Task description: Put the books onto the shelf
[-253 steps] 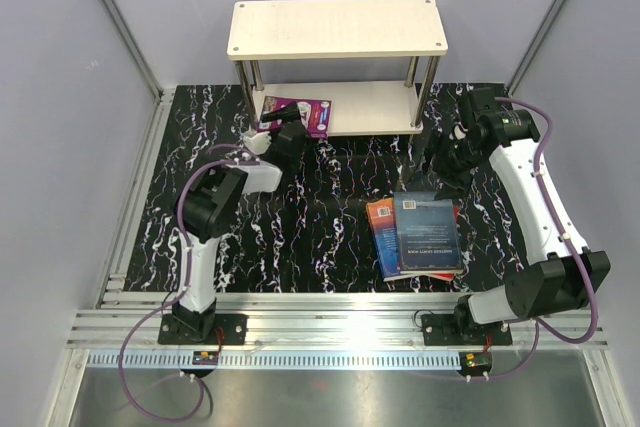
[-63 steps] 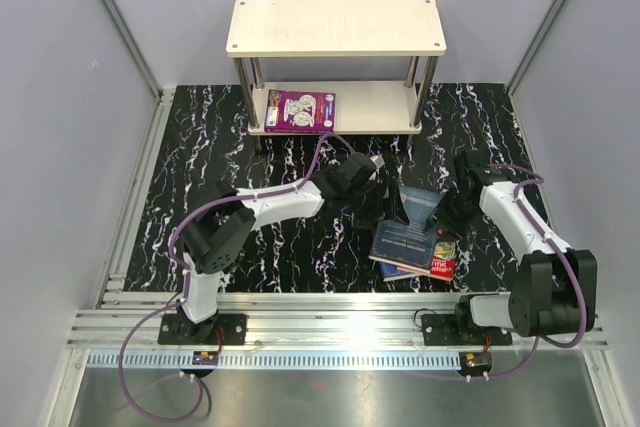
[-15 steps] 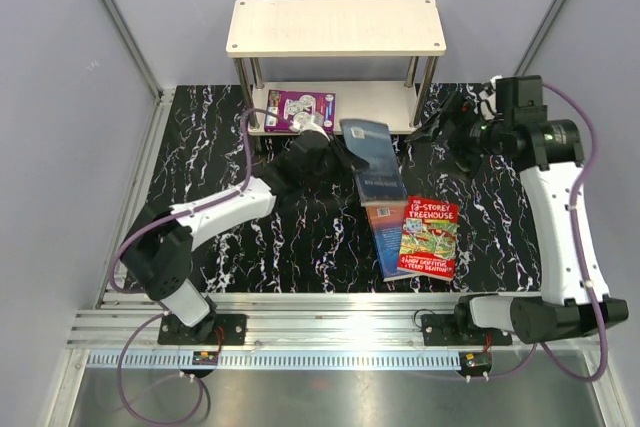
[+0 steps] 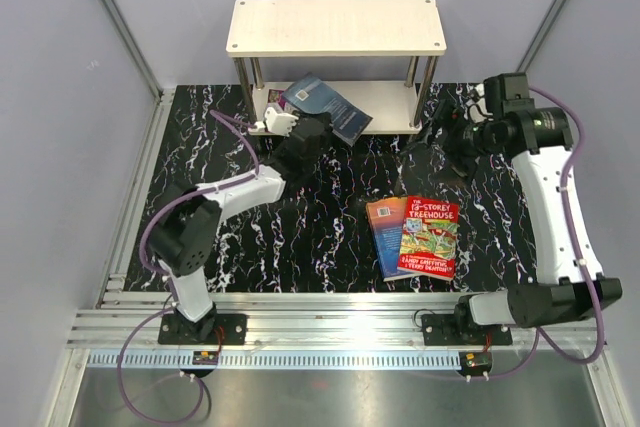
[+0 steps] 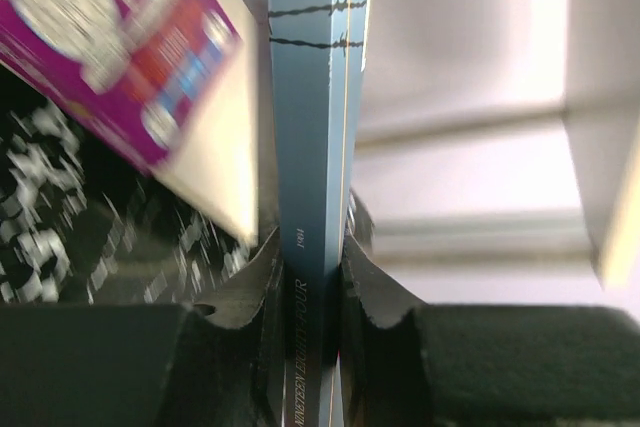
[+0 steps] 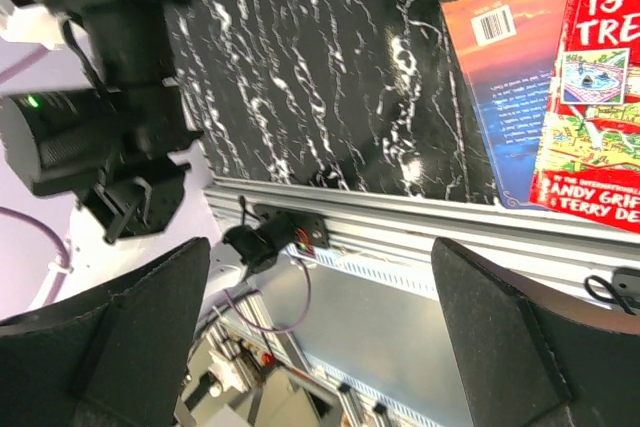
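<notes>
My left gripper (image 4: 320,127) is shut on the spine edge of a dark blue book (image 4: 326,107). It holds that book tilted at the front of the shelf's lower board (image 4: 390,105), over the purple book (image 4: 274,98), which is mostly hidden. In the left wrist view the blue book (image 5: 315,127) stands between my fingers (image 5: 250,277), with the purple book (image 5: 110,37) to its left. The red Treehouse book (image 4: 431,237) lies on an orange and blue book (image 4: 384,232) on the mat. My right gripper (image 4: 440,133) hangs open and empty right of the shelf (image 4: 335,25), apart from both books.
The shelf's silver posts (image 4: 425,87) stand close to both grippers. A black marbled mat (image 4: 300,237) covers the table, with grey walls on three sides. The right wrist view looks down on the red book (image 6: 600,97), the orange and blue book (image 6: 495,77) and the near metal rail (image 6: 400,227).
My left gripper has carried the dark blue book back and left, from above the mat to the shelf's lower tier, covering the purple book. The right arm has shifted only slightly.
</notes>
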Tool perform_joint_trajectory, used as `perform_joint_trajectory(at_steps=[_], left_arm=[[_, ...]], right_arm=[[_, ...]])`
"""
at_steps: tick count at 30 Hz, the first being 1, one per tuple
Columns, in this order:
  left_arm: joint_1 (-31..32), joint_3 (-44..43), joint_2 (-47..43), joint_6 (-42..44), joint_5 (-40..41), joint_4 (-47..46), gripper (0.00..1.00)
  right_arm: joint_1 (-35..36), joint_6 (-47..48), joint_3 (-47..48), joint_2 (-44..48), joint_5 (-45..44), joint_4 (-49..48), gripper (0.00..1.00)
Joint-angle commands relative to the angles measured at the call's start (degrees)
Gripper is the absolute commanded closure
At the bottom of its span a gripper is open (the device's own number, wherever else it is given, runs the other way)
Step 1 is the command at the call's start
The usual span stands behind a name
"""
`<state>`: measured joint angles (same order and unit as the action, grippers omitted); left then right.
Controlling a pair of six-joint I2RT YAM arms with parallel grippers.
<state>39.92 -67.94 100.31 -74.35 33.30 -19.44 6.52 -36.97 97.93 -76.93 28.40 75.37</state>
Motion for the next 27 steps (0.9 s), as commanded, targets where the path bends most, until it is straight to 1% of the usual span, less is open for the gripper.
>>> perform_joint_trajectory(at_steps=[1,5,10,14,15,16,18,24,26,27], left_arm=[[-1.9,-6.2,2.6,-3.9,13.1,-13.7,1.0],[-3.3,-8.8,6.6,-6.1,19.8,-15.8,1.0],[-5.5,-10.8,8.8,-8.0,21.6,-13.8,1.0],[-6.9,-10.8,9.6,-9.5,21.0,-11.7,1.0],[-7.0,-11.2,9.7,-9.8,21.1,-10.1,1.0],[-7.2,-12.8,10.2,-10.3,21.4,-5.8,1.0],[-7.9,-13.9,11.2,-11.0,20.1,-3.2,1.0],[-9.2,-13.6,14.9,-13.8,16.1,-4.3,0.97],[-9.2,-13.7,15.0,-15.3,15.7,-1.8,0.97],[-9.2,-13.2,14.9,-15.6,15.5,-1.6,0.95]], right_arm=[[2.4,3.4,3.7,-2.8,-0.5,1.4,0.0],[3.6,3.9,3.6,-5.9,-0.7,0.9,0.01],[4.3,4.4,5.7,-9.6,-0.9,0.7,0.02],[4.4,4.4,5.8,-11.0,-0.7,0.5,0.02],[4.4,4.4,5.9,-11.1,-0.7,0.4,0.02],[4.4,4.4,5.8,-11.2,-0.7,0.3,0.02],[4.4,4.5,5.5,-11.3,-0.7,0.2,0.02],[4.5,4.6,4.0,-10.4,-1.2,0.1,0.03],[4.5,4.8,3.6,-10.1,-1.4,0.3,0.02],[4.4,4.9,3.3,-9.7,-1.7,0.3,0.02]])
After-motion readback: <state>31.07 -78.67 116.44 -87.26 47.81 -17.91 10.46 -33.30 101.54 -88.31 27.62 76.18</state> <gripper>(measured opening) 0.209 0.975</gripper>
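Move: The left hand already grips the blue book; the purple book it goes to lies on the lower shelf board about 10 cm ahead, 7 cm left and 9 cm below. The middle of that lower board is roughly 10 cm ahead, 3 cm right and 11 cm below. From the empty right hand the purple book is about 30 cm ahead, 29 cm left and 18 cm lower. Left hand swings the blue book forward-left some 13 cm, lowering it over the purple book; open right sinks slightly. ##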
